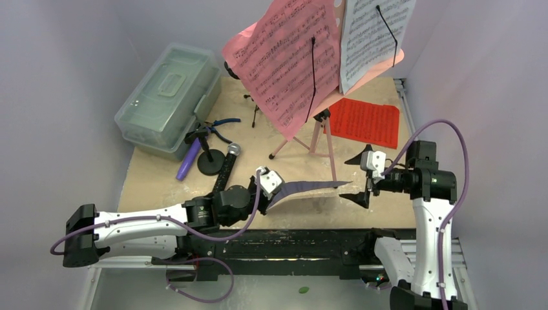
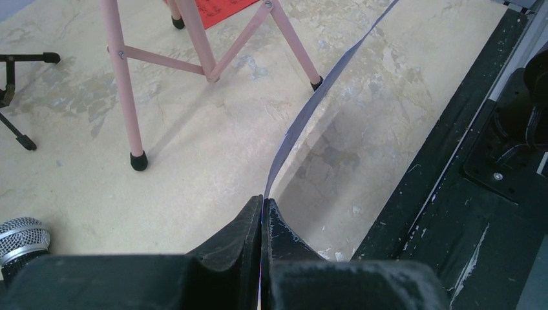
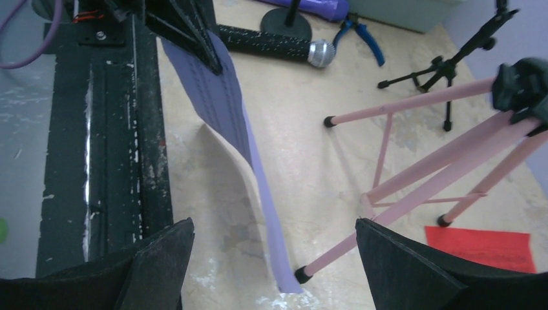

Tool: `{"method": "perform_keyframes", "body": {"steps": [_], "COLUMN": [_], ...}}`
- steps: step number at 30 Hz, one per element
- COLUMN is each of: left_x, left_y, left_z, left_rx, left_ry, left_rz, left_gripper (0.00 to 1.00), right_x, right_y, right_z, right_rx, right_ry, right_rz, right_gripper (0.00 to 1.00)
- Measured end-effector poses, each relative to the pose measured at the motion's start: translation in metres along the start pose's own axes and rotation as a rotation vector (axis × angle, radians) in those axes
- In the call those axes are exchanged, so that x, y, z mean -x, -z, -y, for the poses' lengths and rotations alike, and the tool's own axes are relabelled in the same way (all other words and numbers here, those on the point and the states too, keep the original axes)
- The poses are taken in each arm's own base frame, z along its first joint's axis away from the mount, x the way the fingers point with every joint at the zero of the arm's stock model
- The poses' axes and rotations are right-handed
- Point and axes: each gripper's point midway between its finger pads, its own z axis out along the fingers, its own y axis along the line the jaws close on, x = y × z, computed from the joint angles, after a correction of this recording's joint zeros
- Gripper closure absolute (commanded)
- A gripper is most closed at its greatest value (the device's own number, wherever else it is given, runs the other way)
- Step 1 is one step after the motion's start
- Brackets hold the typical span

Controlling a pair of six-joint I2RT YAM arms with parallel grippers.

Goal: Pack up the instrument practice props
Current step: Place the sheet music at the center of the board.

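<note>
My left gripper (image 1: 271, 199) (image 2: 263, 203) is shut on one edge of a lilac sheet-music page (image 1: 310, 187) (image 2: 310, 110), which arches above the table toward the right. My right gripper (image 1: 360, 177) (image 3: 274, 223) stands open around the page's far end (image 3: 226, 103), not touching it. The pink music rack (image 1: 304, 58) stands on tripod legs (image 2: 126, 84) (image 3: 420, 174) and carries a pink page and a white page (image 1: 375, 39). A red page (image 1: 365, 121) lies flat behind it. A black-silver microphone (image 1: 227, 165) (image 3: 278, 45) and a purple microphone (image 1: 189, 160) lie at the left.
A clear greenish case (image 1: 169, 97) sits shut at the back left, with blue-handled pliers (image 1: 223, 126) beside it. A black mic tripod (image 1: 252, 106) (image 3: 452, 64) stands behind the rack. The black base rail (image 1: 291, 242) runs along the near edge.
</note>
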Motion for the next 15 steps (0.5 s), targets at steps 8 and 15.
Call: {"method": "perform_keyframes", "body": {"steps": [8,15], "left_x": [0.002,0.004], "left_y": [-0.004,-0.010], "left_z": [0.009,0.016], "left_rx": [-0.039,-0.066], "left_ry": [0.001,0.006], "left_rz": [0.001,0.009], "left_gripper": [1.00,1.00], "right_x": [-0.046,-0.062], "right_y": [-0.019,-0.030], "right_z": [-0.007,-0.005], "right_rx": [0.103,0.129], "right_ry": [-0.080,-0.035], "right_rz": [-0.063,-0.127], "right_gripper": [0.15,0.76]}}
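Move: About 7 cm straight below the open right hand, level with it both ways, hangs the free end of the sheet music, whose other end the left hand already pinches. From the right hand the stand's nearest foot is on the board some 22 cm down and 4 cm back; the red sheet lies equally low, 21 cm ahead and 14 cm right. From the left hand, that free end is about 26 cm right, 6 cm ahead, roughly level. Dropping about 7 cm onto the free end of the sheet music, with a slight drift forward late on, the right hand tips its fingers some 10 degrees further down and closes them to roughly half open around the paper, not yet pinching it. The left hand keeps its shut grip and carries its end about 2 cm to the right, towards the right hand. ##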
